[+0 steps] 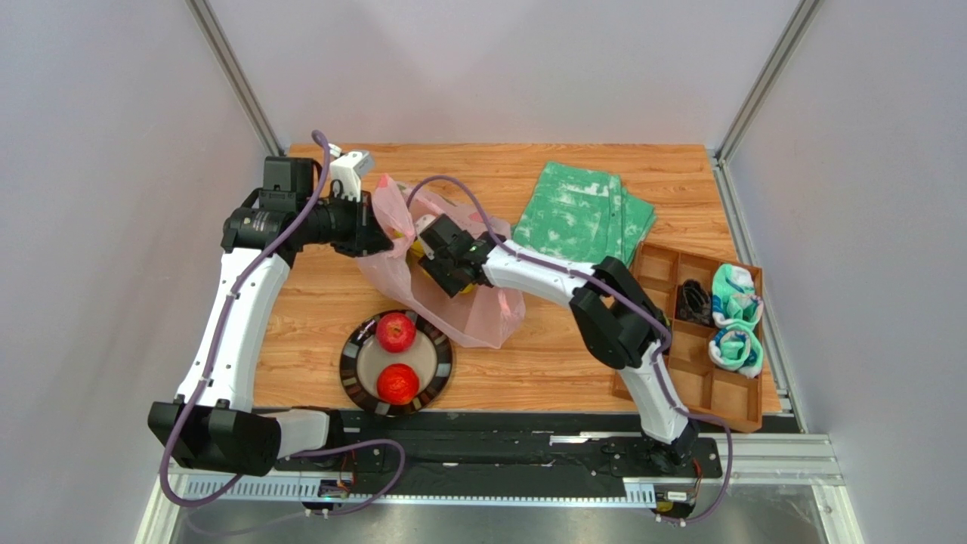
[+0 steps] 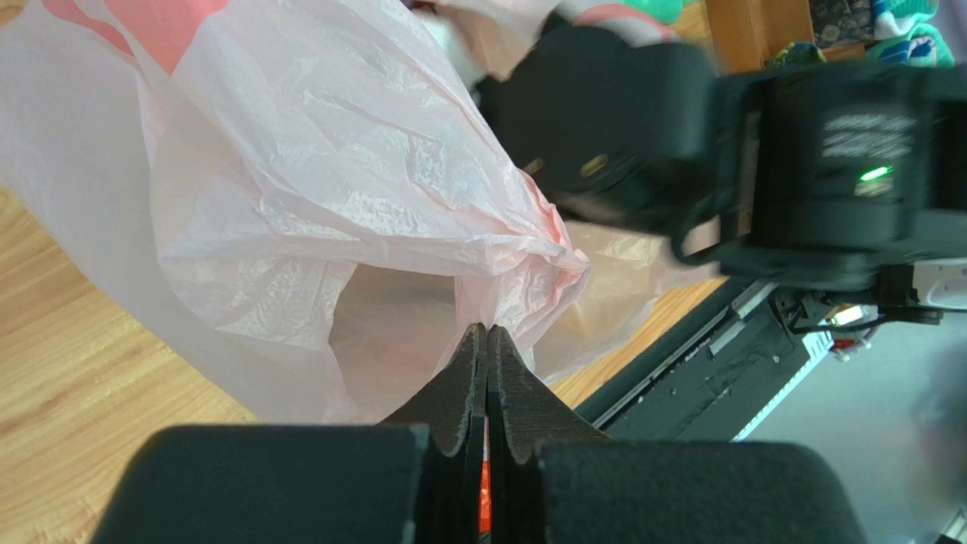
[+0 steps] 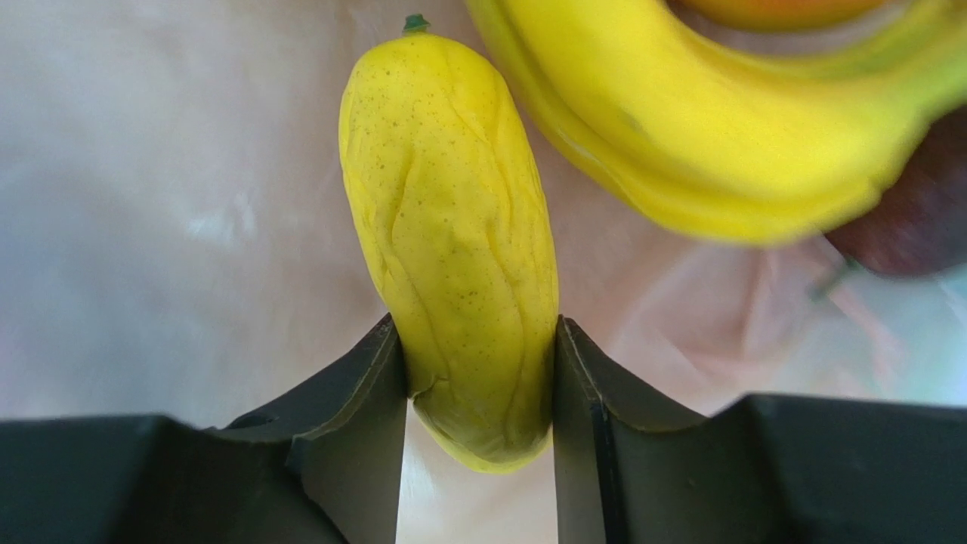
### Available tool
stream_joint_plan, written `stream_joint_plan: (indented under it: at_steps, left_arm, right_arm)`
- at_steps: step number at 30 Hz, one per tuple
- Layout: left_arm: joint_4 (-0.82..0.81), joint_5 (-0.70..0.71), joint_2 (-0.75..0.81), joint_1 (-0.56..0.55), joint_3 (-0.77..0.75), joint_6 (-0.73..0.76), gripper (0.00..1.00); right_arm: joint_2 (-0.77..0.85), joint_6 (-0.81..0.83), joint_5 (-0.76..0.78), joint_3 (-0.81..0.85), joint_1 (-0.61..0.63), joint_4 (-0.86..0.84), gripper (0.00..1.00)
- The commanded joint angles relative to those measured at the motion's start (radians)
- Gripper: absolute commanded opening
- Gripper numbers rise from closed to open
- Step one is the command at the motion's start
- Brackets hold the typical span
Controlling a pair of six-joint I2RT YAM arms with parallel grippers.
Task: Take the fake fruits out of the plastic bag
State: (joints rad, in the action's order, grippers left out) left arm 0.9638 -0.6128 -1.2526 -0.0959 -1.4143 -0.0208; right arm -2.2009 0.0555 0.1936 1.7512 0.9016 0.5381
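The pink plastic bag (image 1: 482,312) lies in the middle of the table with its mouth lifted. My left gripper (image 2: 488,331) is shut on the rim of the plastic bag (image 2: 341,170), holding it up. My right gripper (image 3: 477,340) reaches inside the bag, and both fingers press on the sides of a wrinkled yellow lemon (image 3: 454,227). Behind it lie yellow bananas (image 3: 704,136), a dark plum (image 3: 919,221) and an orange fruit (image 3: 783,9). Two red apples (image 1: 395,331) (image 1: 398,383) sit on a black plate (image 1: 354,360) in front of the bag.
A folded green-and-white cloth (image 1: 581,213) lies behind the bag on the right. A wooden compartment tray (image 1: 743,414) with socks (image 1: 736,317) stands at the right edge. The right arm's wrist (image 2: 795,159) hangs close above the bag mouth.
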Motion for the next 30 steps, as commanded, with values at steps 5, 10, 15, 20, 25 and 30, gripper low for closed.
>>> stream_joint_plan:
  at_steps: [5,10,15,20,25,30]
  left_arm:
    - [-0.063,-0.019,-0.011,0.021,-0.029,-0.024,0.00]
    - [-0.080,-0.027,-0.054,0.028,-0.055,-0.045,0.00]
    - [-0.100,-0.057,-0.112,0.032,-0.090,-0.071,0.00]
    - [-0.103,-0.082,-0.191,0.032,-0.167,-0.082,0.00]
    - [-0.074,-0.065,-0.292,0.038,-0.305,-0.065,0.00]
    - [-0.046,-0.071,-0.315,0.068,-0.411,-0.067,0.00]
  right_arm:
    - [0.329,-0.027,-0.412,-0.042,-0.136,0.078,0.00]
    - [0.450,0.079,-0.532,-0.087,-0.139,0.164,0.00]
    - [0.578,0.219,-0.677,-0.136,-0.122,0.190,0.00]
    - [0.583,0.354,-0.726,-0.081,-0.076,0.227,0.00]
    - [0.474,0.547,-0.717,0.118,0.051,0.299,0.00]
    - [0.400,0.670,-0.691,0.146,0.146,0.298,0.00]
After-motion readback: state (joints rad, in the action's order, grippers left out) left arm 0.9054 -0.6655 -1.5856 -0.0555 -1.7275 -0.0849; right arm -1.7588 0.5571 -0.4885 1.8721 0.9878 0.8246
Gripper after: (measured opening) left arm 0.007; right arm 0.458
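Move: The right hand already pinches the yellow fruit inside the bag. From this hand the plate lies about 16 cm back and 9 cm left, roughly 3 cm lower. At nearly hand height are the apple on the plate's far half, about 11 cm back and 9 left, the tomato some 10 cm behind that apple, and the bananas about 9 cm ahead and 3 right. From the left hand the yellow fruit is about 9 cm ahead, 8 right and 24 below. The right hand keeps its pinch on the yellow fruit and pulls it steeply up out of the bag, first veering some 4 cm right, then swings back about 15 cm and finally left while still rising, to end 23 cm higher beside and high above the plate, the hand turned some 50 degrees counter-clockwise with its fingers now pointing left and down. Meanwhile the left hand, still shut on the bag's gathered rim, draws it forward about 10 cm, mostly in the later half, away from the plate. ##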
